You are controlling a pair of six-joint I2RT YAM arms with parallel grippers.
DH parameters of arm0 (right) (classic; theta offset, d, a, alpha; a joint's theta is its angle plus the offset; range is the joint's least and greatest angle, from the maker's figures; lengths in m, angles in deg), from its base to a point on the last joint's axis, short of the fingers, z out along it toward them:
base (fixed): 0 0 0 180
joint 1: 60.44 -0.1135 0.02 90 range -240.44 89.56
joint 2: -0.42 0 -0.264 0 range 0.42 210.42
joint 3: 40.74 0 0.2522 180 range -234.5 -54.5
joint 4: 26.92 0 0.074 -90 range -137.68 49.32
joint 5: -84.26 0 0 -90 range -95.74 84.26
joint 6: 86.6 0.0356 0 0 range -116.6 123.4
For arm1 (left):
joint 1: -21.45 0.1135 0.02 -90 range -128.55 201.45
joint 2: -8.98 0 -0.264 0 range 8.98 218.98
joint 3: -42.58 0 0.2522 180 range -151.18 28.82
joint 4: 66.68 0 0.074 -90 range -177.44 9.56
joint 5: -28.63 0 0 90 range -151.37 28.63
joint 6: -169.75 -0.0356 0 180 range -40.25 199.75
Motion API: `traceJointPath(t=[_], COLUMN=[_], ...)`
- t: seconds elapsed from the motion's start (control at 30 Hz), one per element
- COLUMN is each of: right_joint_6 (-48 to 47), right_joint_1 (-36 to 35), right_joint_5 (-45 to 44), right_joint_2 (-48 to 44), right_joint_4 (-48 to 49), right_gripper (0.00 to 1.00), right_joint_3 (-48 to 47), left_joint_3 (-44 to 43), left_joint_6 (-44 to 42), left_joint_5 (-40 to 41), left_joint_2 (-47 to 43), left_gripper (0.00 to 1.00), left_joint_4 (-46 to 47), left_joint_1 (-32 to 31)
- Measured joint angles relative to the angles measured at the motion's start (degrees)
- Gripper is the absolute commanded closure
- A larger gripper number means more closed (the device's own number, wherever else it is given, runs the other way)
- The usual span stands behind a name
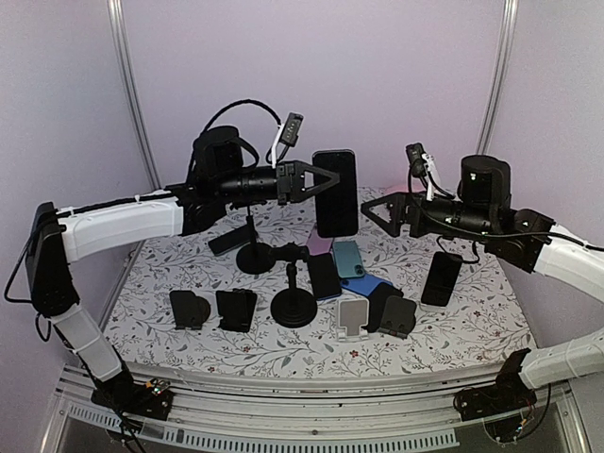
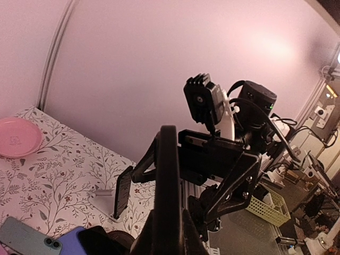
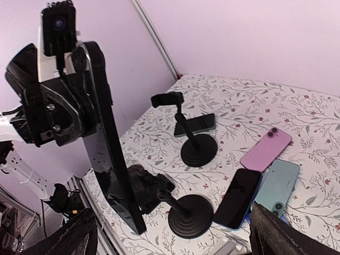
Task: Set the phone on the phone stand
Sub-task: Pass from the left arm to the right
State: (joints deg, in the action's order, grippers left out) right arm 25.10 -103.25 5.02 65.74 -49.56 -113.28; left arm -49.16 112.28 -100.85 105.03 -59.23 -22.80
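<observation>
A black phone [image 1: 335, 193] hangs upright above the middle of the table, with my left gripper [image 1: 310, 180] shut on its left edge. In the left wrist view the phone [image 2: 169, 180] shows edge-on between the fingers. My right gripper [image 1: 381, 213] stands open just right of the phone, nothing between its fingers; its view shows the phone [image 3: 109, 154] and the left gripper [image 3: 53, 111] close by. Two round-based black phone stands [image 1: 253, 255] [image 1: 293, 304] sit below the phone, both with bare clamps [image 3: 167, 99] [image 3: 151, 186].
Black [image 1: 324, 276], teal [image 1: 347, 255], blue [image 1: 370, 283] and pink [image 3: 265, 149] phones lie flat mid-table. Another black phone [image 1: 441, 278] leans on a stand at the right. Small black stands [image 1: 189, 309] [image 1: 236, 310] [image 1: 396, 316] and a white one [image 1: 354, 316] line the front. A pink plate [image 2: 18, 137] is beyond.
</observation>
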Motion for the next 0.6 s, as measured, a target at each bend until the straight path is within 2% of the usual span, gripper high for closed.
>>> traceJointPath(t=[0.3,0.6], right_joint_6=[0.3,0.0], right_joint_1=[0.0,0.0], right_joint_5=[8.5,11.9], right_joint_2=[-7.1,-7.6], right_joint_4=[9.3,12.4], right_gripper=[0.02,0.06], right_joint_3=[6.8,7.1], left_joint_3=[2.0,2.0], left_joint_6=[-1.3,-3.3], left_joint_5=[-4.2,-5.2], left_joint_2=[-0.3,-0.3], left_gripper=[1.00,1.00], left_joint_4=[2.6,2.9], left_joint_1=[-1.5,-3.0])
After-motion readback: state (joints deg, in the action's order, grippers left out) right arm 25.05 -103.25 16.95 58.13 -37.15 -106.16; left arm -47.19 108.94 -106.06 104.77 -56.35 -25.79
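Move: The phone, held upright by the left fingers near its upper left edge, has its middle about 8 cm left of the open right hand, 6 cm above it and 2 cm back. From the right hand and some 30 cm down, the white stand lies 5 cm ahead and 3 cm left; the lying black phone 17 cm ahead and 10 cm left. From the left hand, the right gripper waits about 10 cm right, 10 cm below and 2 cm ahead. Back and up goes the right hand, about 5 cm back and 4 cm up, fingers wide open, swinging some 10 degrees counter-clockwise and tipping up to nearly level so that they point at the phone. The left hand keeps its pinch on the phone, drawing it about 4 cm back and slightly right towards the right gripper with a small clockwise turn. ##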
